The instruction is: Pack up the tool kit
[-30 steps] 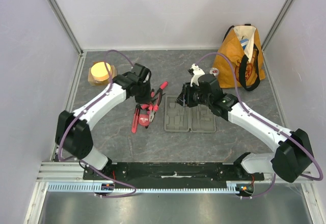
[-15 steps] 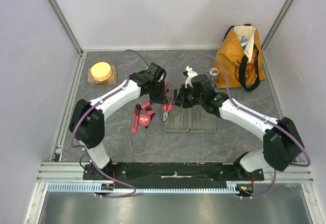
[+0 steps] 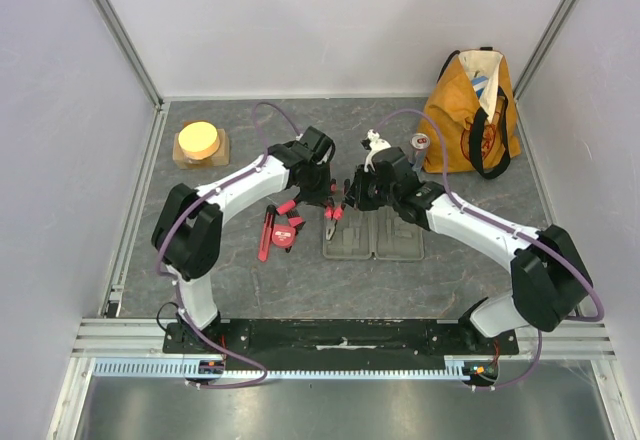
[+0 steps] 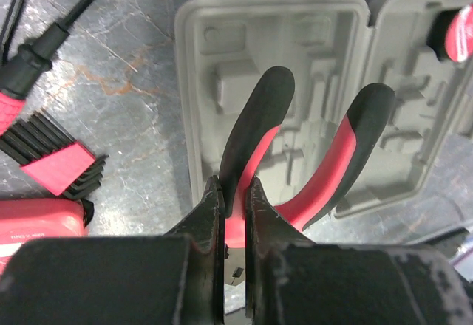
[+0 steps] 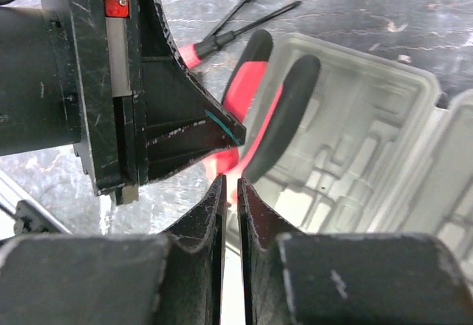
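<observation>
The grey tool kit case (image 3: 375,232) lies open and flat at the middle of the table, its moulded slots (image 4: 199,81) bare but for a red-and-black tool in the right half. Red-and-black pliers (image 4: 259,118) hang over its left half. My left gripper (image 4: 235,192) is shut on one handle near the pivot. My right gripper (image 5: 231,185) faces it, fingers nearly together at the pliers' (image 5: 292,111) head. A round red tape measure (image 3: 283,239), a cutter (image 3: 265,240), hex keys (image 4: 55,162) and screwdrivers (image 5: 222,37) lie left of the case.
An orange tote bag (image 3: 470,110) stands at the back right with a small can (image 3: 420,143) beside it. A yellow round object on a block (image 3: 199,142) sits at the back left. Metal rails edge the table.
My left gripper carried the pliers right and down, over the case's left edge. My right gripper moved down and closed its fingers.
</observation>
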You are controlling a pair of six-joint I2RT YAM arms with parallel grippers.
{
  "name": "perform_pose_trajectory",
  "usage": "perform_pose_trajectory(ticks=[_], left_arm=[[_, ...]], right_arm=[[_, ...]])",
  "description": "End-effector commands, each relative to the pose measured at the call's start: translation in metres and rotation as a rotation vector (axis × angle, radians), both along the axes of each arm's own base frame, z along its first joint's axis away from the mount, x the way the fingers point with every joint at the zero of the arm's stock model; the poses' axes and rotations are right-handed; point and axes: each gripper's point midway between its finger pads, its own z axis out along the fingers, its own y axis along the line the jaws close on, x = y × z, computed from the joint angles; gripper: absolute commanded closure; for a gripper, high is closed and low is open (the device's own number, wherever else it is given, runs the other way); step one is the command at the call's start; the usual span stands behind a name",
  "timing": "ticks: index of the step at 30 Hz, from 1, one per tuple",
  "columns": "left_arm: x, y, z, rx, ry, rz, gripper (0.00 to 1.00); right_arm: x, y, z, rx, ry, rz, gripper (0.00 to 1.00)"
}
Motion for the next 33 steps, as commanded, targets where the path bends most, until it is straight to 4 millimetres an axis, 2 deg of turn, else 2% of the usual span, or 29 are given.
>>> perform_pose_trajectory(ticks=[1,8,14,22,28,33], left_arm=[[0.027,-0.007,0.009,0.046,-0.086,0.107,0.98],[0.031,-0.014,-0.018,0.096,-0.022,0.144,0.98],[0.022,-0.006,-0.035,0.157,0.056,0.217,0.98],[0.002,-0.008,-0.046,0.187,0.117,0.196,0.98],[-0.005,-0.009,-0.04,0.192,0.119,0.182,0.92],[-0.004,-0.007,-0.021,0.181,0.084,0.211,0.98]], right_arm=[[0.005,-0.02,0.006,-0.043,-0.039,-0.105,0.83],[-0.002,-0.035,-0.01,-0.085,-0.011,-0.145,0.83],[-0.004,-0.039,-0.019,-0.103,0.01,-0.163,0.83],[-0.002,-0.041,-0.029,-0.118,0.034,-0.179,0.83],[-0.002,-0.042,-0.033,-0.125,0.047,-0.186,0.83],[-0.002,-0.042,-0.033,-0.121,0.05,-0.19,0.83]])
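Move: The left hand, already gripping the pliers, is over the left edge of the open tool case; the middle of the case's left half is about 4 cm to its right, 3 cm back and 7 cm below. The red brush lies some 7 cm left and 2 cm back, the tape measure 10 cm left and 6 cm back, both about 8 cm below. From the right hand, the same half is about 5 cm back, 1 cm left and 10 cm below. Still pinched near their pivot, the pliers are lowered into the case's left half and come to bear on it: the left hand sinks about 5 cm, easing 2 cm forward, then draws back roughly 2.5 cm at that depth, rolling so its left side rises and turning slightly counter-clockwise. Meanwhile the right hand, nearly shut and empty, clears off right about 4 cm and down some 3 cm. ##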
